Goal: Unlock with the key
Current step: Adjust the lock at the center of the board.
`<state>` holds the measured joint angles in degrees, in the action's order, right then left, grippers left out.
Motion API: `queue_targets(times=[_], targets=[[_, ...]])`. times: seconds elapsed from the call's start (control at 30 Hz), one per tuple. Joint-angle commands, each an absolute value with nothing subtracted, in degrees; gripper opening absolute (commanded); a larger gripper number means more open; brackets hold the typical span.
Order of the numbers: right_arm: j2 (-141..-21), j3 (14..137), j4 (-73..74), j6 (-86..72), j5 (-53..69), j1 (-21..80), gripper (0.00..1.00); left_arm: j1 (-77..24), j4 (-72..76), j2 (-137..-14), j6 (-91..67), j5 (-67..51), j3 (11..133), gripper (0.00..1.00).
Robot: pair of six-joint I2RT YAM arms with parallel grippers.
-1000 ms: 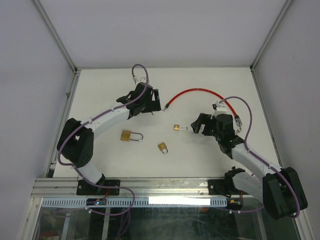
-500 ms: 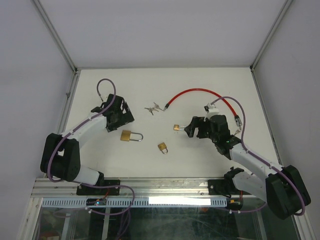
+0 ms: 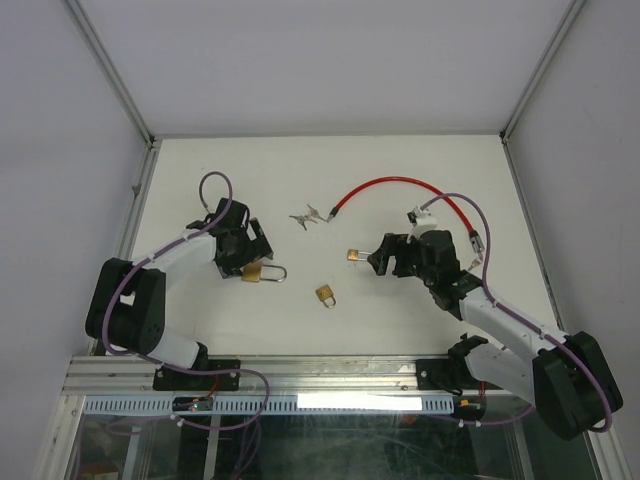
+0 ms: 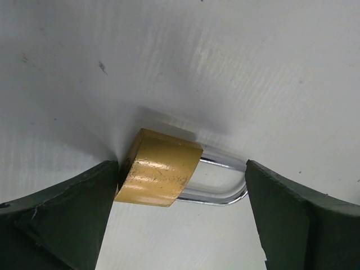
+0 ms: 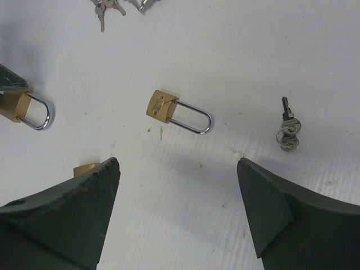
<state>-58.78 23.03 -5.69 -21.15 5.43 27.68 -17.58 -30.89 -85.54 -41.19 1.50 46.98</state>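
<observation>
A large brass padlock [image 4: 160,169] with a chrome shackle lies flat between the fingers of my left gripper [image 4: 180,222], which is open; the left finger [image 4: 62,219] is right at the brass body. From above, that gripper [image 3: 248,260] sits over the padlock [image 3: 260,272]. My right gripper [image 5: 177,166] is open and empty above bare table, just short of a small long-shackle padlock [image 5: 163,106]. Keys on a ring [image 5: 288,130] lie to its right. A bunch of keys [image 3: 308,216] lies further back.
A third, small padlock [image 3: 326,295] lies near the middle front, half hidden behind my right gripper's left finger in the wrist view. A red cable [image 3: 400,183] arcs across the back right. White walls enclose the table [image 3: 430,320].
My left arm swung back from the cable's end, where the key bunch now lies uncovered, and came down over the large padlock, its jaws widening. The right gripper shifted slightly left toward the small padlock.
</observation>
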Motion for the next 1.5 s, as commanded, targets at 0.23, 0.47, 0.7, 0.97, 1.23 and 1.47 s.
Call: queue_targets(times=[0.23, 0.47, 0.7, 0.97, 1.23, 1.47], targets=[[-56.4, 23.3, -7.8, -21.4, 5.7, 28.2, 0.88, -33.9, -28.9, -85.8, -48.5, -5.2, 47.6, 0.95], [-55.2, 22.9, -7.1, -20.9, 5.2, 28.1, 0.88, -37.8, -35.5, -86.4, -46.6, 3.2, 53.8, 0.97], [-54.8, 22.7, -7.0, -20.6, 4.9, 28.1, 0.88, -37.7, -42.5, -84.6, -46.7, 11.8, 57.1, 0.99], [-54.5, 22.0, -7.3, -20.6, 5.1, 28.1, 0.88, -34.8, -39.6, -91.0, -51.3, 17.1, 58.2, 0.99], [-53.2, 21.4, -6.6, -20.0, 4.3, 28.2, 0.88, -34.4, -35.3, -97.4, -50.0, 12.4, 60.3, 0.88], [-53.0, 21.9, -6.3, -19.7, 4.1, 28.2, 0.88, -35.9, -34.8, -98.0, -49.6, 9.3, 60.1, 0.64]])
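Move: The large brass lock lies flat almost between the left hand's open fingertips, its middle about 2 cm right, 1 cm back and 1 cm below, with the shackle pointing right. The small lock is about 15 cm right and 5 cm back; the loose keys are about 11 cm right and 10 cm ahead, both nearly at fingertip height. From the right hand, the large lock is some 21 cm left, 1 cm back and 7 cm down. The left hand, its left finger already against the outer side of the large lock's body, sweeps low to the right and somewhat back by about 12 cm with the fingers wide, yawing some 15 degrees clockwise, then turns back left and forward about 6 cm while lifting a couple of centimetres and rolling its left side up. It goes on forward as it sinks about 3 cm back to the board, bringing the tips down either side of the lock's body, and closes them from wide open to roughly two thirds to pinch the body side to side, shackle pointing away. ##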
